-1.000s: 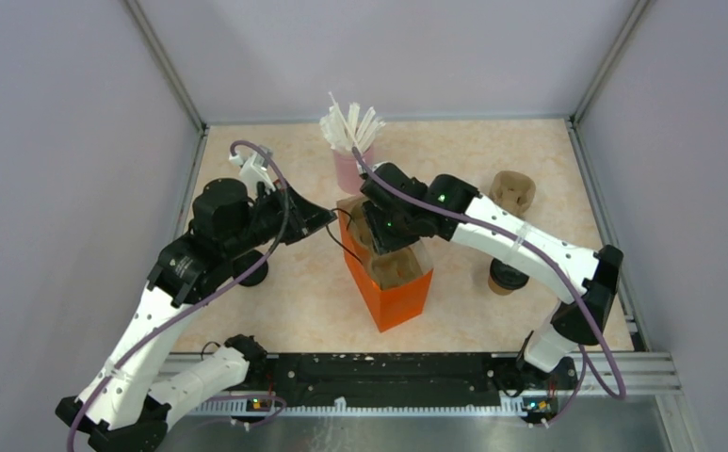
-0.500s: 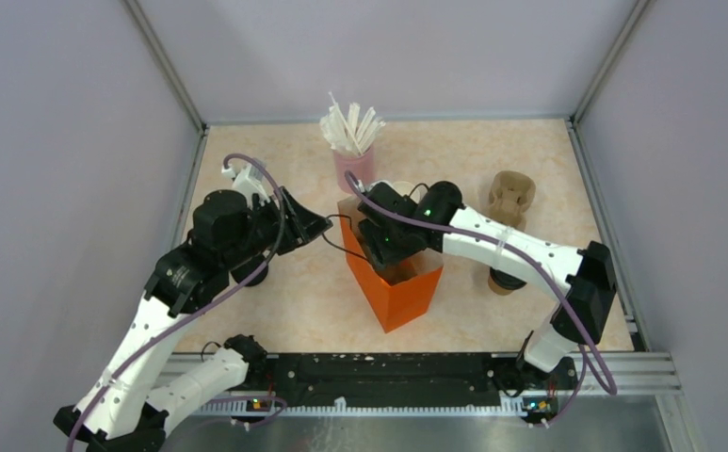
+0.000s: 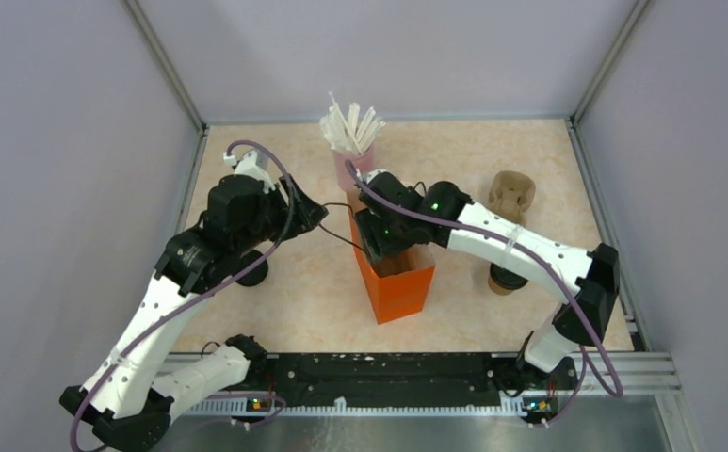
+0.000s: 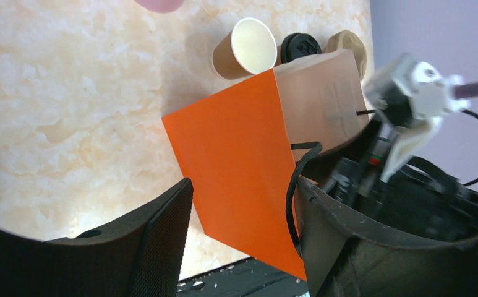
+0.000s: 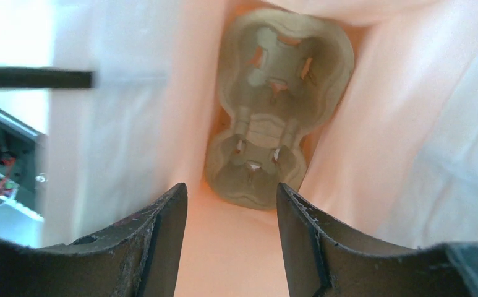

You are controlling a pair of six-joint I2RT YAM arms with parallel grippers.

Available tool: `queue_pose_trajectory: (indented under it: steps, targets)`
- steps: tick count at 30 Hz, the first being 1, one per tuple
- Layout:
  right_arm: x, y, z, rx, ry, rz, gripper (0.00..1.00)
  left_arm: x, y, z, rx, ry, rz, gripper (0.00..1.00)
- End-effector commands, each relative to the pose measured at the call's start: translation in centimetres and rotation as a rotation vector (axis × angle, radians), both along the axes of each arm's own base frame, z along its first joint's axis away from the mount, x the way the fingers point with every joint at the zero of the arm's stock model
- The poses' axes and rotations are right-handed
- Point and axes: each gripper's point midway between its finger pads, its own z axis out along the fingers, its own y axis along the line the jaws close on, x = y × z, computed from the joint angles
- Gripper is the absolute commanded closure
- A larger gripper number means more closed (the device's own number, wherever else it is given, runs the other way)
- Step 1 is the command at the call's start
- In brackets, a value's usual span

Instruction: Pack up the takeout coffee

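The orange bag [image 3: 399,287] stands open mid-table and also shows in the left wrist view [image 4: 236,161]. My right gripper [image 3: 388,247] is in its mouth, open and empty [image 5: 230,189], above a tan pulp carrier [image 5: 278,99] lying on the bag's floor. My left gripper [image 3: 311,211] is open [image 4: 243,185] left of the bag, with the bag's black cord handle [image 4: 293,185] looped against one finger. A brown paper cup [image 4: 243,46] stands upright, its white inside showing, beside a black lid [image 4: 299,46]. In the top view the cup [image 3: 506,279] is right of the bag.
A pink cup of white straws [image 3: 350,151] stands behind the bag. A second tan carrier [image 3: 512,193] sits at the far right. A dark round object [image 3: 252,274] lies partly hidden under my left arm. Grey walls enclose the table on three sides.
My right gripper has gone lower into the bag's mouth. My left gripper has shifted slightly towards the back. The bag now stands straighter.
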Motion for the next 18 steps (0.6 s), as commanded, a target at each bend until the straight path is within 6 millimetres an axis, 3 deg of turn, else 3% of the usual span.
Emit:
queue_pose_trajectory:
  steps: [1, 7, 11, 14, 16, 18]
  targets:
    - [-0.3, 0.8, 7.2, 0.173, -0.091, 0.033, 0.46, 1.7, 0.3, 3.5, 0.011, -0.111, 0.031, 0.32]
    - [-1.4, 0.7, 9.4, 0.235, -0.064, 0.038, 0.46, 2.4, -0.7, 4.1, -0.010, -0.121, 0.000, 0.30]
    - [-1.7, 0.9, 14.1, 0.349, -0.094, 0.024, 0.45, 2.2, -0.9, 4.7, -0.002, -0.134, -0.025, 0.22]
    - [-1.8, 0.9, 17.7, 0.431, -0.127, 0.013, 0.46, 1.6, -1.0, 6.8, -0.028, -0.167, -0.045, 0.14]
    - [-2.0, 0.9, 19.9, 0.493, -0.143, 0.011, 0.46, 0.8, -1.4, 8.4, -0.069, -0.193, -0.083, 0.02]
    - [-2.3, 0.7, 21.7, 0.559, -0.159, 0.003, 0.47, 0.2, -1.5, 9.3, -0.097, -0.211, -0.096, 0.01]
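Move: My right hand is down inside the orange bag, with the cup carrier about 12 cm below it, some 3 cm ahead and 2 cm left. Near the bag, an open paper cup stands roughly 15 cm ahead and 2 cm right of that hand; the nearer lidded cup is about 23 cm to its right and 2 cm back. My left fingers already have the bag's left handle loop about 2 cm to the right of the hand point and 1 cm below; from there the carrier lies some 13 cm right, 1 cm ahead and 24 cm down. I draw my right hand up out of the bag, about 16 cm and quickening, swinging its fingertips some 20 degrees to my left while the fingers stay half open. My left hand eases forward a little and rises about 5 cm, opening from two-thirds to nearly full so that the handle loop comes free of its finger. ##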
